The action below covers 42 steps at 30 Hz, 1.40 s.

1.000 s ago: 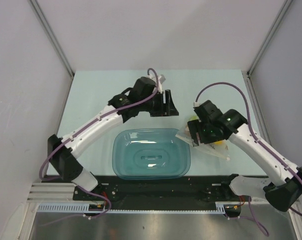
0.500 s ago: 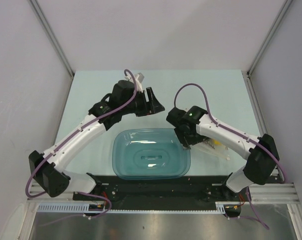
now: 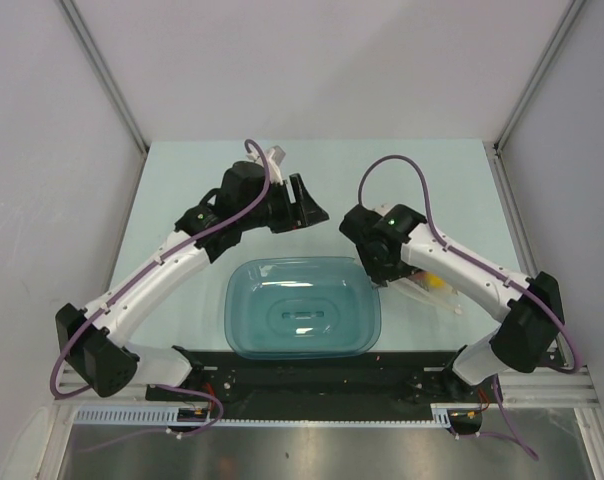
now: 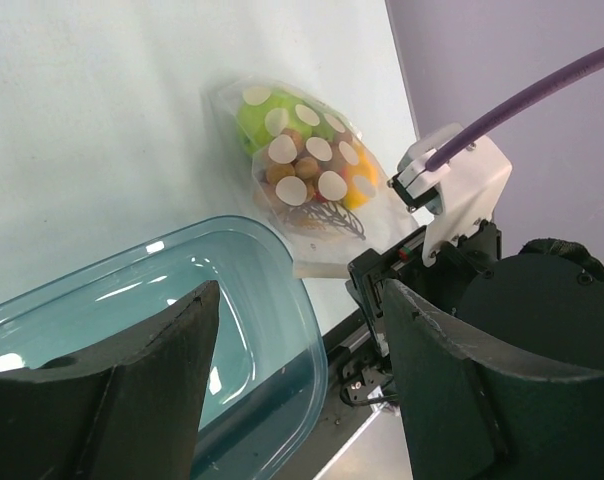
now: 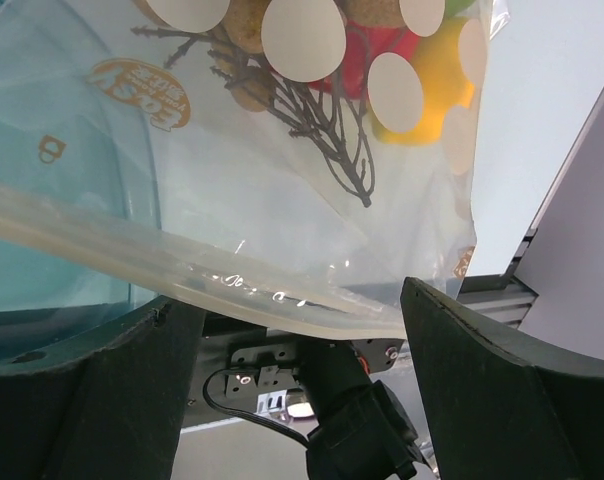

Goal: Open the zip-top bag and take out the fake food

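The zip-top bag point(image 4: 304, 170) is clear with white dots and lies on the table right of the teal tub point(image 3: 302, 305). In the top view only its edge point(image 3: 434, 292) shows beside my right arm. The fake food sits inside it: a green fruit point(image 4: 254, 122), orange-brown balls point(image 4: 300, 168) on dark stems point(image 5: 317, 115), a red piece point(image 5: 354, 45) and a yellow piece point(image 5: 432, 80). My right gripper point(image 5: 297, 390) is open, and the bag's zip strip point(image 5: 182, 272) lies across the gap between its jaws; it also shows in the top view point(image 3: 377, 270). My left gripper point(image 3: 307, 208) is open and empty above the table behind the tub.
The tub's rim point(image 4: 302, 330) lies close to the bag's zip end. The tub wall point(image 5: 52, 200) sits left of the bag in the right wrist view. The black base rail point(image 3: 312, 375) runs along the near edge. Grey walls close in both sides.
My right gripper has turned at the bag's zip end by the tub. My left gripper has drawn back to the left, away from the bag.
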Each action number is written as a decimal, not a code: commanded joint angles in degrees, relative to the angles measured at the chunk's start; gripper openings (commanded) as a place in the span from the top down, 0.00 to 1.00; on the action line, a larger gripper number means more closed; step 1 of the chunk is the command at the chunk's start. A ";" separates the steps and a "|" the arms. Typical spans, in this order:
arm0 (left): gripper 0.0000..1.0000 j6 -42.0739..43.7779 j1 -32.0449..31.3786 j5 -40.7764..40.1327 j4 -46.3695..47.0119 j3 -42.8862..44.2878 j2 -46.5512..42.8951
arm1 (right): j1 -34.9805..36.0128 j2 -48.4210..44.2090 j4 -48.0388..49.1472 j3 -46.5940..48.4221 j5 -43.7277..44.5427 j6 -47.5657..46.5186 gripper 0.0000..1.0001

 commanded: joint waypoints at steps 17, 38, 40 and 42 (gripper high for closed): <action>0.30 -2.33 0.47 2.55 3.85 2.29 2.08 | -3.78 -2.13 -4.35 0.27 0.53 1.00 0.17; 0.30 -2.41 0.39 6.76 5.07 2.38 4.89 | -5.54 2.27 2.24 0.80 12.14 -3.56 0.72; 0.30 -2.85 0.39 9.91 5.69 2.03 5.68 | -6.42 2.10 3.64 0.36 11.09 -4.18 0.71; 0.30 -3.12 -0.14 11.69 5.26 2.12 7.43 | -7.12 1.48 4.52 -0.17 10.64 -4.88 0.56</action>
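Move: Below the right hand's spread fingers runs the bag's long mouth lip, its middle about 5 cm to the right, level fore and aft and some 5 cm down. The fake food in the bag sits roughly 6 cm ahead, 7 cm right and 9 cm below; the teal tray's middle is about 16 cm left, 5 cm back and 10 cm below. From the left hand, the lip's middle lies some 21 cm right, 6 cm back and 16 cm down. Sweeping diagonally forward and to the right, after a near-still start, the right hand travels about 5 cm along the bag's mouth towards the food, tilting some 10 degrees while its wide-open fingers close to about a third open at the lip. The empty left hand stays open and eases about 3 cm right and down towards the bag. ##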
